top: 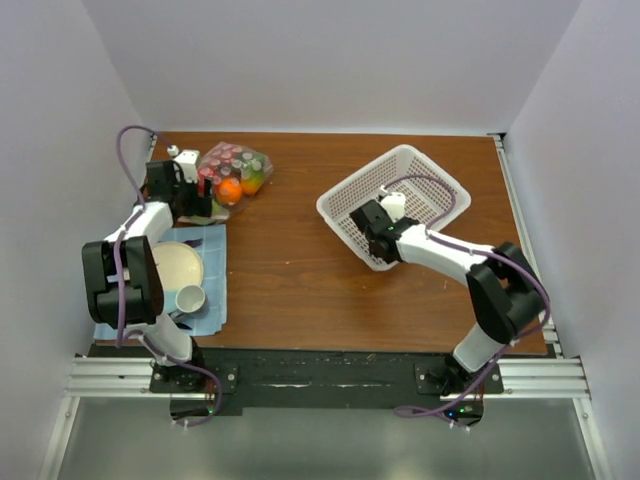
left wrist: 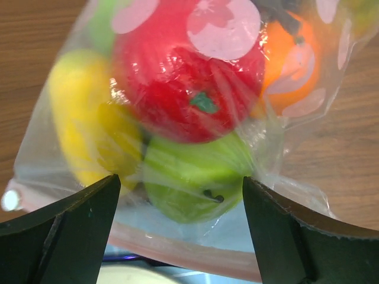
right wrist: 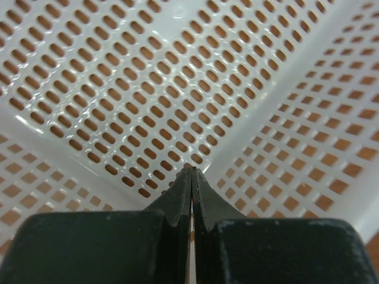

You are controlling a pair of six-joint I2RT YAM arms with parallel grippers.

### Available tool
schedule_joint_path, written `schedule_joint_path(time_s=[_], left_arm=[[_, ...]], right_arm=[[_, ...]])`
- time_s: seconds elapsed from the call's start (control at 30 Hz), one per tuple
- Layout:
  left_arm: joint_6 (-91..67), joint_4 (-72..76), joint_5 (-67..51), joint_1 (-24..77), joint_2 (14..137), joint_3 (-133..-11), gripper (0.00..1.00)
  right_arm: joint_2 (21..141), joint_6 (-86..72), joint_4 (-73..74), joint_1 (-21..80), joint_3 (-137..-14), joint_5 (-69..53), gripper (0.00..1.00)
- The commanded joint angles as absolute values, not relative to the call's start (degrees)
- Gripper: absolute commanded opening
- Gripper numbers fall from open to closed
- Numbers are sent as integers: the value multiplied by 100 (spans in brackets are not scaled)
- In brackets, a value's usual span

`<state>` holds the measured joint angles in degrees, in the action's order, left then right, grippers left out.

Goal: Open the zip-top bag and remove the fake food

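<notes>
The zip-top bag (top: 233, 172) lies at the far left of the table, clear with pink fruit prints, full of fake food. In the left wrist view I see through the bag (left wrist: 296, 171) a red tomato (left wrist: 189, 77), a green apple (left wrist: 189, 177), a yellow piece (left wrist: 89, 130) and an orange (left wrist: 290, 59); the pink zip strip (left wrist: 189, 244) runs along the near edge. My left gripper (top: 203, 197) (left wrist: 180, 183) is open, its fingers on either side of the bag's zip end. My right gripper (top: 372, 226) (right wrist: 192, 173) is shut and empty, its tips inside the white mesh basket (top: 420, 170).
The basket (right wrist: 148, 89) sits tilted at the right middle of the table. A beige plate (top: 178, 265) and a white cup (top: 191, 299) rest on a blue cloth (top: 214, 300) at the near left, just on the near side of the left gripper.
</notes>
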<state>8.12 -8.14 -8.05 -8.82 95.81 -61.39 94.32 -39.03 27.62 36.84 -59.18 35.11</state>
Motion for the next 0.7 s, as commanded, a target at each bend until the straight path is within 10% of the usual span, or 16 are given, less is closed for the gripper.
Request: schedule_joint_path(time_s=[0.0,0.37,0.5,0.67], left_arm=[[818,-615,-817,-519,9773,-6064,89],[993,-1177,-1764,922,9836,-6328,87],[1028,-1546,-2126,1151,9554,-6687,86],[1133,-1714,-1934,1055,8932,-6777,86]], right_arm=[[8467,-4333,3427,3648,-5310,3736,0],[7339,-4044,3965,3874,-5202,3638,0],[7242,-2818,2780,4586,-5659,3902,48],[7925,-1294,1039,5412,-6213,3640,83]])
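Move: The left hand's open fingers straddle the green apple in the bag's zip end, the apple about 1 cm ahead, 1 cm right and slightly below; the bag's middle is some 6 cm ahead, 8 cm right and 2 cm lower, the plate roughly 15 cm back, 5 cm left and 4 cm lower. The right hand, shut, is inside the white basket by its near corner, with the basket's middle about 12 cm ahead, 4 cm right and level; from there the bag's middle lies some 38 cm left and 18 cm ahead. The left hand keeps pushing the bag's zip end to the right with its open fingers, about 18 cm, sinking nearly 3 cm on the way and then rising as much while it swings some 30 degrees clockwise and edges back. The right hand drags the basket back and to its right with its shut fingertips against the near wall, about 7 cm back, then lifts clear upwards, swings left towards the bag and a little forward, opening wide and turning counter-clockwise. ##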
